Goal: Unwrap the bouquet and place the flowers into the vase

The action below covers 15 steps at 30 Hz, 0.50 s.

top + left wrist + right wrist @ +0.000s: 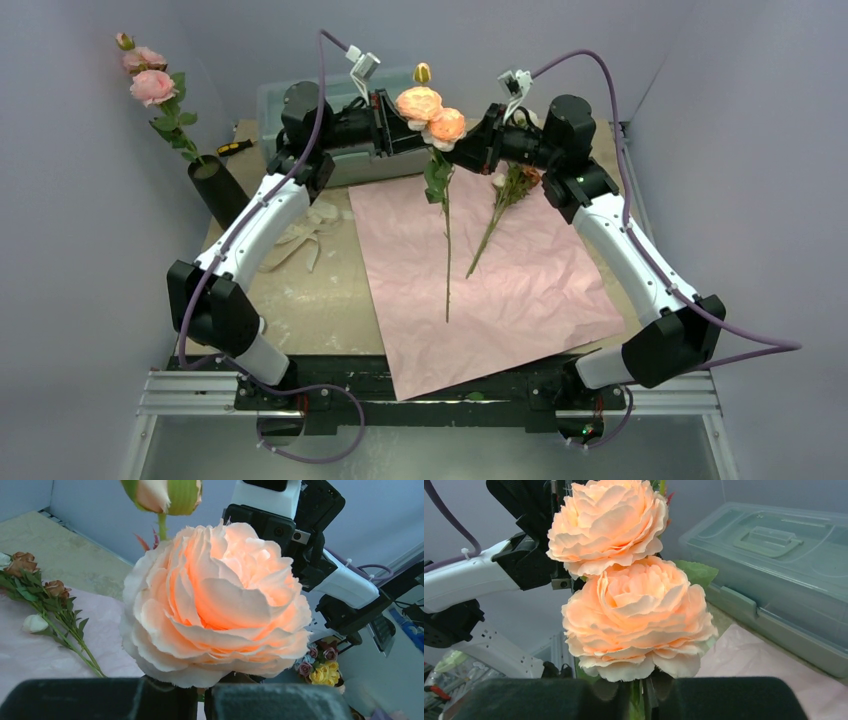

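A stem of peach flowers (433, 113) hangs above the pink wrapping paper (520, 290), its thin stem reaching down to the sheet. My left gripper (398, 122) is shut on the stem just under one bloom (215, 600), with a bud (165, 492) above it. My right gripper (468, 152) is shut on the same stem below the lower bloom (639, 615). The black vase (220, 190) stands at the far left and holds pink roses (150, 85). A brown and white spray (508, 195) lies on the paper.
A pale green toolbox (268, 105) sits at the back behind both grippers, and it shows close on the right in the right wrist view (784, 555). Beige ribbon (300, 238) lies loose left of the paper. A black and yellow tool (234, 148) lies near the vase.
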Available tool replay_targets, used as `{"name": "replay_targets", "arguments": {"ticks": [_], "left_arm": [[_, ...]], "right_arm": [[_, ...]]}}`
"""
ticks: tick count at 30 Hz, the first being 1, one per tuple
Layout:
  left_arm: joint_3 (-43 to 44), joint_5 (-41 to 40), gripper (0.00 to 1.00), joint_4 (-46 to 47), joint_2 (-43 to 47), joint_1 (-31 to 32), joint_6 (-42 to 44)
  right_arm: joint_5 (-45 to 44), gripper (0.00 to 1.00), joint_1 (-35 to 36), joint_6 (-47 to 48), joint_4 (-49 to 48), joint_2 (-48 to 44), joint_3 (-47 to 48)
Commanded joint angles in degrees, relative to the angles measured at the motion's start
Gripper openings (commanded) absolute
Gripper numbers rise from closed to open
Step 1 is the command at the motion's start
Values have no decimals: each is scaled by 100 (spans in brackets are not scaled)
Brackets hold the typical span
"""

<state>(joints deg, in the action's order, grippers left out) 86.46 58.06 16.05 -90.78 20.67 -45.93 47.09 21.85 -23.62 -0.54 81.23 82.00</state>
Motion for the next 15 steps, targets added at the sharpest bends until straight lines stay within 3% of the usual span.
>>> {"name": "replay_targets", "arguments": {"ticks": [1, 3, 6, 11, 15], "left_arm": [[80, -238, 0, 63, 247, -134, 204], [33, -359, 0, -153, 349, -258, 408], [-43, -515, 0, -374, 526, -570, 585], [-82, -873, 0, -643, 849, -1243, 893], [306, -1434, 0, -1372, 1119, -1652, 1610]], "right_arm": [[173, 32, 46, 199, 155, -204, 91], [245, 50, 39, 231, 217, -189, 171], [205, 68, 36, 383, 399, -201, 378], [267, 88, 31, 472, 481, -301, 538], [250, 98, 37, 703, 702, -327, 628]]}}
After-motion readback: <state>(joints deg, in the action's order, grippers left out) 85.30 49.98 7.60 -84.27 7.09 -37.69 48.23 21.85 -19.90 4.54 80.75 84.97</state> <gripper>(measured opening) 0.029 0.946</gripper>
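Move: The black vase, already holding pink roses, is where the orange rose is bound: some 41 cm to the left of the left hand, about 6 cm farther out and 24 cm lower. The clear box lies roughly 25 cm ahead and 16 cm left of that hand, the ribbon about 28 cm left and 3 cm ahead. From the right hand, the vase is about 44 cm left and 6 cm ahead; the remaining flowers lie 14 cm right, 5 cm ahead, well below. The orange rose passes wholly to the left hand: the right fingers spread wide and let go of the stem while that hand stays almost in place. Keeping its pinch just under the blooms, the left hand speeds off left towards the vase, about 10 cm, and some 5 cm forward, turning roughly 20 degrees counter-clockwise. ##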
